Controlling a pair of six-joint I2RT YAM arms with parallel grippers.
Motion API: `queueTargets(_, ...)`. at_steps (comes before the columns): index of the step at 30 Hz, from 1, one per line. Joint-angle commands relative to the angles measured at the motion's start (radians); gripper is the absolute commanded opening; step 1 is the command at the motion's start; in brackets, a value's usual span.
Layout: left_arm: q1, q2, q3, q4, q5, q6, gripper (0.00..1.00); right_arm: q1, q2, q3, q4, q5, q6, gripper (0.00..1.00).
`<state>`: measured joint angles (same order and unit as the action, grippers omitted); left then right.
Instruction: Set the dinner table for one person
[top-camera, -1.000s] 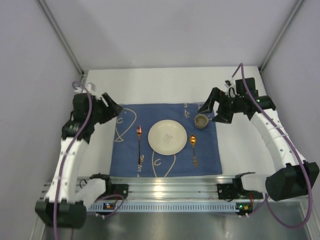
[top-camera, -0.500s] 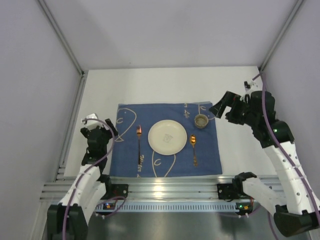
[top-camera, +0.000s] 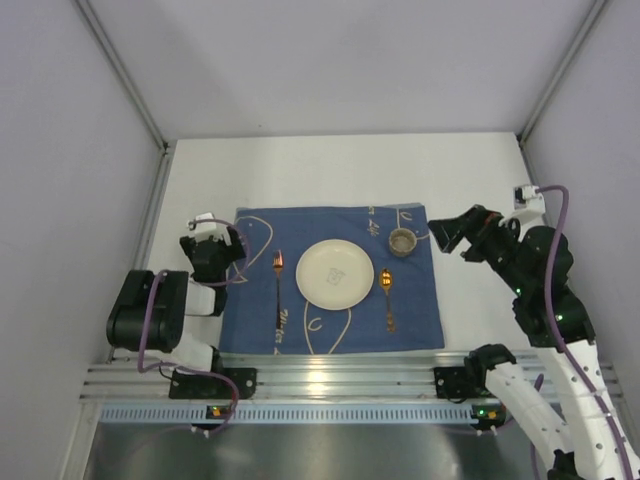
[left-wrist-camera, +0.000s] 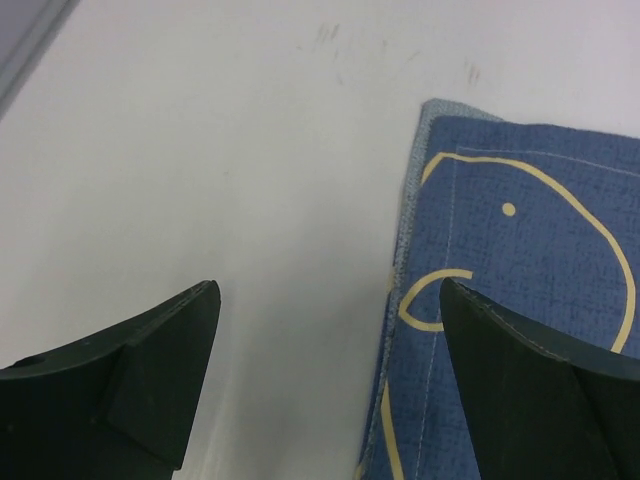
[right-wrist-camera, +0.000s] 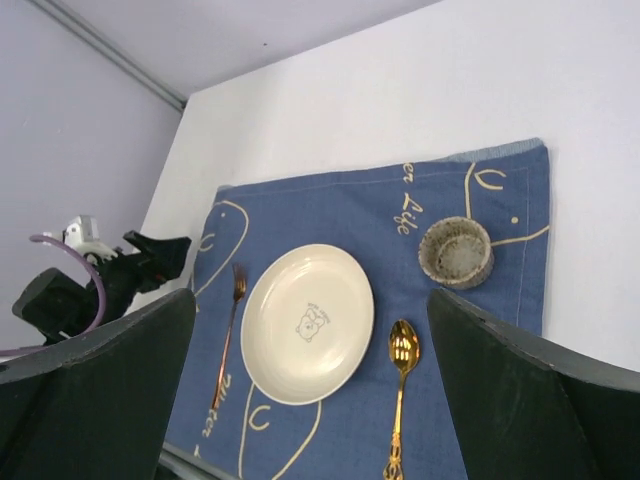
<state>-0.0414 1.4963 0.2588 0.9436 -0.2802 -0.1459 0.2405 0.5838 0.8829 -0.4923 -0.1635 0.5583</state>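
The white dinner table (top-camera: 330, 170) carries a blue cloth with cream fish outlines (top-camera: 330, 325). On the cloth lie a cream plate (top-camera: 335, 274), a copper fork (top-camera: 278, 290) to its left, a gold spoon (top-camera: 387, 297) to its right and a small speckled cup (top-camera: 402, 240) at the far right. They also show in the right wrist view: plate (right-wrist-camera: 306, 322), fork (right-wrist-camera: 228, 340), spoon (right-wrist-camera: 399, 400), cup (right-wrist-camera: 456, 252). My left gripper (top-camera: 232, 250) is open and empty, low at the cloth's left edge (left-wrist-camera: 405, 300). My right gripper (top-camera: 450, 232) is open and empty, raised right of the cup.
A ribbed aluminium rail (top-camera: 330, 380) runs along the table's near edge. Grey walls with metal posts (top-camera: 120, 75) close in the left, right and back. The left arm is folded low at the table's left side.
The left arm has drawn back and folded down toward its base. The right arm has pulled back to the right and risen, away from the cup.
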Motion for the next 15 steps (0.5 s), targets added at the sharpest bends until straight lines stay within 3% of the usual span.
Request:
queueTargets(1, 0.003, 0.099, 0.028, 0.239, 0.118, 0.101, 0.96, 0.014, 0.002, -0.056, 0.063, 0.077, -0.012, 1.00)
queueTargets(5, 0.003, 0.071, 0.056, 0.144, 0.119, 0.085, 0.99, 0.013, -0.007, -0.171, 0.151, 0.121, -0.116, 1.00)
queueTargets(11, 0.003, 0.073, 0.051, 0.162, 0.118, 0.089, 0.99, 0.013, -0.062, -0.436, 0.481, 0.088, -0.541, 1.00)
queueTargets(15, 0.003, 0.074, 0.051, 0.162, 0.119, 0.089, 0.98, 0.008, -0.049, -0.605, 0.707, 0.244, -0.675, 1.00)
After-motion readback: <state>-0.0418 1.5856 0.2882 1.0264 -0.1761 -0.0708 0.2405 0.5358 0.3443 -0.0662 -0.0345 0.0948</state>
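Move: From the right hand the cup stands about 11 cm ahead, 4 cm to the left and some 28 cm below. The spoon lies about 5 cm back and 9 cm left, the plate roughly 2 cm ahead and 21 cm left, both about 30 cm down. From the left hand the cup is some 47 cm to the right, 2 cm back and slightly lower. Lower the empty right gripper about 15 cm towards the bare table just right of the placemat, easing it forward and to the right a few centimetres as it sinks. Roll it some 25-30 degrees, left side down, so it levels out; keep the fingers wide open and touch nothing. Let the open left gripper creep about 2 cm forward and right, turning slightly clockwise. ##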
